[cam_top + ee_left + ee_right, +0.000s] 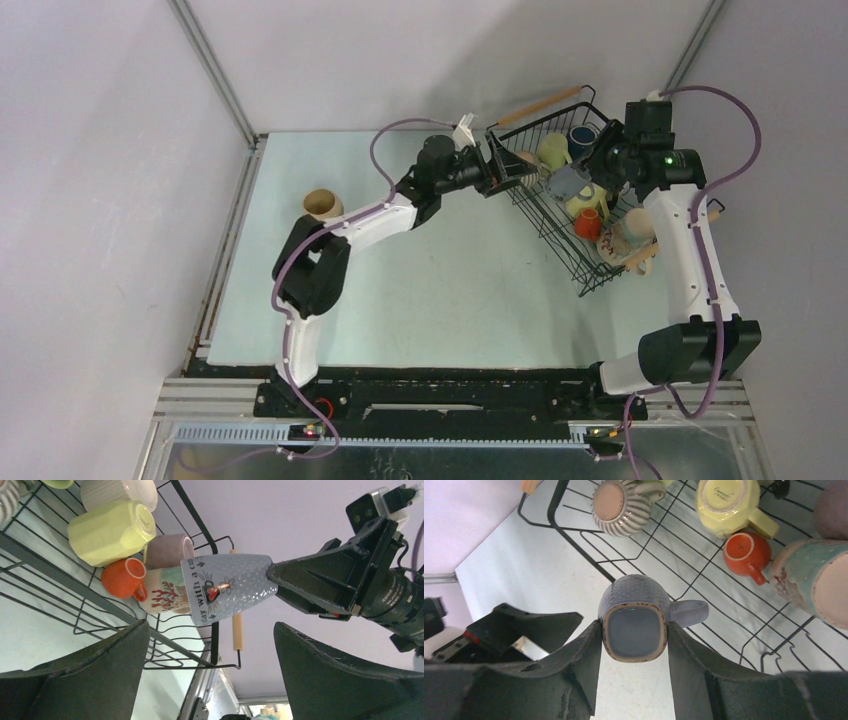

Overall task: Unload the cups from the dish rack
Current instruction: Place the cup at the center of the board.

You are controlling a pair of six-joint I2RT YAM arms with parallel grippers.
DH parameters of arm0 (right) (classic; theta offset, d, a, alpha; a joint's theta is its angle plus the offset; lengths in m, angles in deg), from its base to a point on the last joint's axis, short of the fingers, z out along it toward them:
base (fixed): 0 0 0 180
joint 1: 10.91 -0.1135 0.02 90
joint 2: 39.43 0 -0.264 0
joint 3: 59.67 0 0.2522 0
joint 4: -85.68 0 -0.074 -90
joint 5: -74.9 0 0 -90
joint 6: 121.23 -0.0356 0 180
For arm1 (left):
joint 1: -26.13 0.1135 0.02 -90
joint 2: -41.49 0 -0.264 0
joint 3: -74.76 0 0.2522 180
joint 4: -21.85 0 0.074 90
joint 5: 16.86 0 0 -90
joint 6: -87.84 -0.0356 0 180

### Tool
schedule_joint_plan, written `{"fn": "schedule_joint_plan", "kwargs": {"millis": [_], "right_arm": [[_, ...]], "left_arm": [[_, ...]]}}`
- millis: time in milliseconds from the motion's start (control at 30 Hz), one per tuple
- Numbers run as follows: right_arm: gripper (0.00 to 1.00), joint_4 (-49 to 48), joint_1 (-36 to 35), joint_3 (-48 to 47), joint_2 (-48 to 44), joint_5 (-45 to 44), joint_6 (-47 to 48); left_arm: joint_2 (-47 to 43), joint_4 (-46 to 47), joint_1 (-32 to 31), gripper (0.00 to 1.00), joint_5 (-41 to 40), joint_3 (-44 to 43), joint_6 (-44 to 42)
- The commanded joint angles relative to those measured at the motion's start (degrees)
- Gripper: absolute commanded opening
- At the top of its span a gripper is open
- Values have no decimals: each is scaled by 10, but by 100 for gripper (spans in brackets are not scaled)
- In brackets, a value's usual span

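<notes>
The black wire dish rack (550,245) with wooden bar handles stands at the right of the table. My right gripper (634,630) is shut on a blue-grey printed mug (634,615), held above the rack's left part (568,182). In the rack lie a ribbed beige cup (616,505), a yellow-green cup (724,502), a small orange cup (746,552), a floral cup (814,575) and a mauve cup (167,550). My left gripper (210,630) is open and holds nothing. It hovers at the rack's left edge (497,168), facing the held mug (227,587).
A tan cup (323,205) stands upright on the pale table (400,290) at the left, beside the left arm. Grey walls and metal frame posts close in the table's back and sides. The rack nearly touches the right arm.
</notes>
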Motion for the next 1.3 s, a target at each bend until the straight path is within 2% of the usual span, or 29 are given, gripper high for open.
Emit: {"fn": "schedule_joint_plan", "kwargs": {"millis": [0,333,567,733,867,1167,1267], "right_arm": [[26,-25,2,-29,-22,41,-22],[26,-47,3,-22,-20,94,-39],[26,-66,22,-10,-15,157,-51],[26,-83,34,-6,-7,219,-64],[26,-93,39,-3,-1,259,-71],[26,-114,44,18,-6,312,-84],[26,-120,46,25,-8,328,-88]], "left_arm": [[18,91,-3,99,23,-33,79],[49,184,-6,99,38,-27,183],[57,302,-7,96,41,-10,277],[54,393,-6,87,38,9,344],[52,455,-6,73,34,19,389],[47,478,-6,51,36,10,417],[49,479,-6,47,36,1,421]]}}
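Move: The grey cup in the right fingers hangs mouth-out about 10 cm to the left hand's right, roughly level with it. In the rack, some 18 cm below the left hand, the striped cup is 5 cm right and 4 ahead, the green mug 11 right and 7 ahead, the yellow cup 18 right and 3 back. From the right hand, the cup's middle is 2 cm ahead, 1 left and 3 below; the left hand waits about 12 cm to its left. Right brings the cup left and up; left hand tips up, rises 9 cm, half closing around its rim. ##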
